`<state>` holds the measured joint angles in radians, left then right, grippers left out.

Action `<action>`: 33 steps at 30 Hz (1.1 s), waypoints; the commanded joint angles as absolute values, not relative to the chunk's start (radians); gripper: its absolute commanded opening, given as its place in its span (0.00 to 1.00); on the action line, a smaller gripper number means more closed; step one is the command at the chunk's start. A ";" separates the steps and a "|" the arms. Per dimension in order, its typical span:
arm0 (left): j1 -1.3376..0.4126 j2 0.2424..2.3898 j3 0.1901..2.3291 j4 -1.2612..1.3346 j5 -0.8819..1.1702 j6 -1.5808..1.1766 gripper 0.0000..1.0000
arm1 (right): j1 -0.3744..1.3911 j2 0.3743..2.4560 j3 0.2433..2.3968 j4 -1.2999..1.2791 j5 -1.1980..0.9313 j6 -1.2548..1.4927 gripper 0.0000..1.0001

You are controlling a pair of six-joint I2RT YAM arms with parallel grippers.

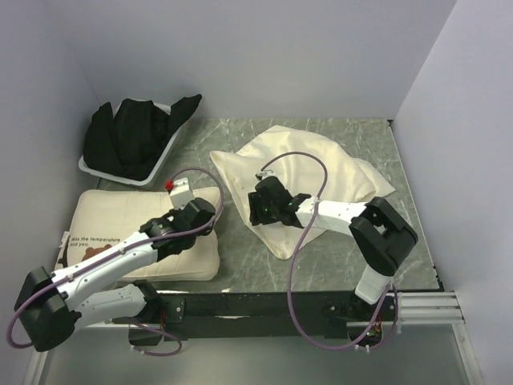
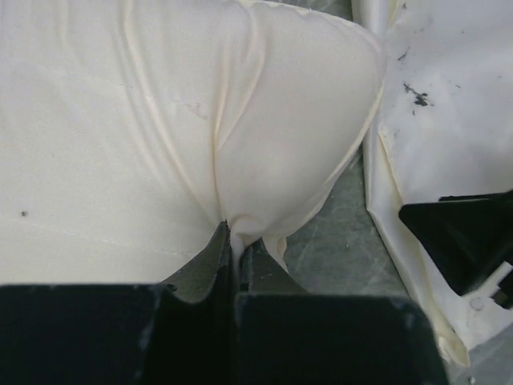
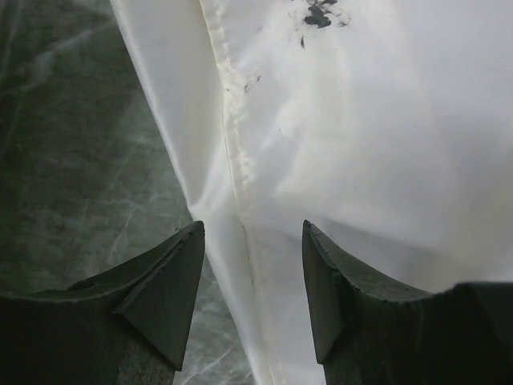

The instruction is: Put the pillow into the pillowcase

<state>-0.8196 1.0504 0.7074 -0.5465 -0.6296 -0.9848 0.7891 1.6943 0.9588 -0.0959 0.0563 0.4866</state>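
The pillow [image 1: 120, 220] is a thick cream cushion with a brown bear and black lettering at its left end, lying at the front left. My left gripper [image 1: 204, 215] is shut on the pillow's right edge; in the left wrist view the jaws [image 2: 235, 237] pinch a fold of the pillow [image 2: 160, 120]. The pillowcase [image 1: 321, 172] is a limp cream sack spread over the middle and right. My right gripper [image 1: 258, 210] is open over its left edge; in the right wrist view the fingers [image 3: 252, 241] straddle the pillowcase's hem [image 3: 337, 120].
A white tray [image 1: 100, 170] with a bundled black cloth [image 1: 132, 132] stands at the back left. Grey walls close in the left, back and right. The green marbled table [image 1: 248, 265] ends in a dark front edge.
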 commanded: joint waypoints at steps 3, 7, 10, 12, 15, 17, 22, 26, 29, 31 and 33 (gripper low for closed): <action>-0.813 0.980 0.758 -0.525 -0.537 -0.963 0.01 | 0.827 1.775 1.061 -0.153 0.147 0.446 0.59; -0.813 0.977 0.787 -0.517 -0.512 -0.946 0.01 | 0.834 1.827 1.095 -0.186 0.193 0.451 0.56; -0.815 0.980 0.799 -0.502 -0.489 -0.931 0.01 | 0.834 1.830 1.097 -0.190 0.232 0.468 0.44; -0.815 0.996 0.807 -0.496 -0.474 -0.922 0.01 | 0.834 1.827 1.104 -0.201 0.261 0.479 0.38; -0.824 1.017 0.813 -0.483 -0.449 -0.917 0.01 | 0.834 1.815 1.112 -0.209 0.287 0.489 0.24; -0.828 1.029 0.811 -0.471 -0.443 -0.917 0.01 | 0.834 1.795 1.112 -0.209 0.291 0.498 0.14; -0.860 1.078 0.833 -0.450 -0.430 -0.914 0.01 | 0.833 1.712 1.094 -0.216 0.316 0.532 0.04; -0.897 1.133 0.868 -0.440 -0.440 -0.920 0.01 | 0.833 1.626 1.074 -0.230 0.333 0.552 0.01; -0.922 1.175 0.887 -0.433 -0.445 -0.930 0.01 | 0.833 1.563 1.062 -0.244 0.333 0.558 0.00; -0.940 1.198 0.896 -0.431 -0.449 -0.930 0.01 | 0.833 1.533 1.055 -0.252 0.331 0.563 0.00; -0.953 1.210 0.907 -0.428 -0.453 -0.934 0.01 | 0.833 1.516 1.052 -0.258 0.339 0.566 0.00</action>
<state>-0.9245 1.1973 0.8387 -0.5110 -0.4683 -0.9138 0.8326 1.5749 1.0710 -0.2405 0.3004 0.5438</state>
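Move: The pillowcase's near-left edge lies almost under the open right hand, about 3 cm down, 1 cm ahead and 1 cm to its right; most of the pillowcase spreads ahead and right, its middle some 13 cm ahead and 17 cm right. The pillow corner held by the left hand is roughly 11 cm left and 5 cm back. From the left hand, the edge is about 11 cm right, 5 cm ahead and 8 cm lower; the pillow's middle is some 22 cm left, level with it and about 6 cm lower. The pillowcase's edge is pinched by the right hand, which sinks about 2.5 cm onto it while easing slightly forward, shuts its fingers on the upper layer, then lifts it nearly 10 cm, mostly in a late, quick rise. The left hand keeps its grip on the pillow corner and, after a small lift, carries it about 7 cm right towards the pillowcase's mouth, turning some 15 degrees clockwise. ##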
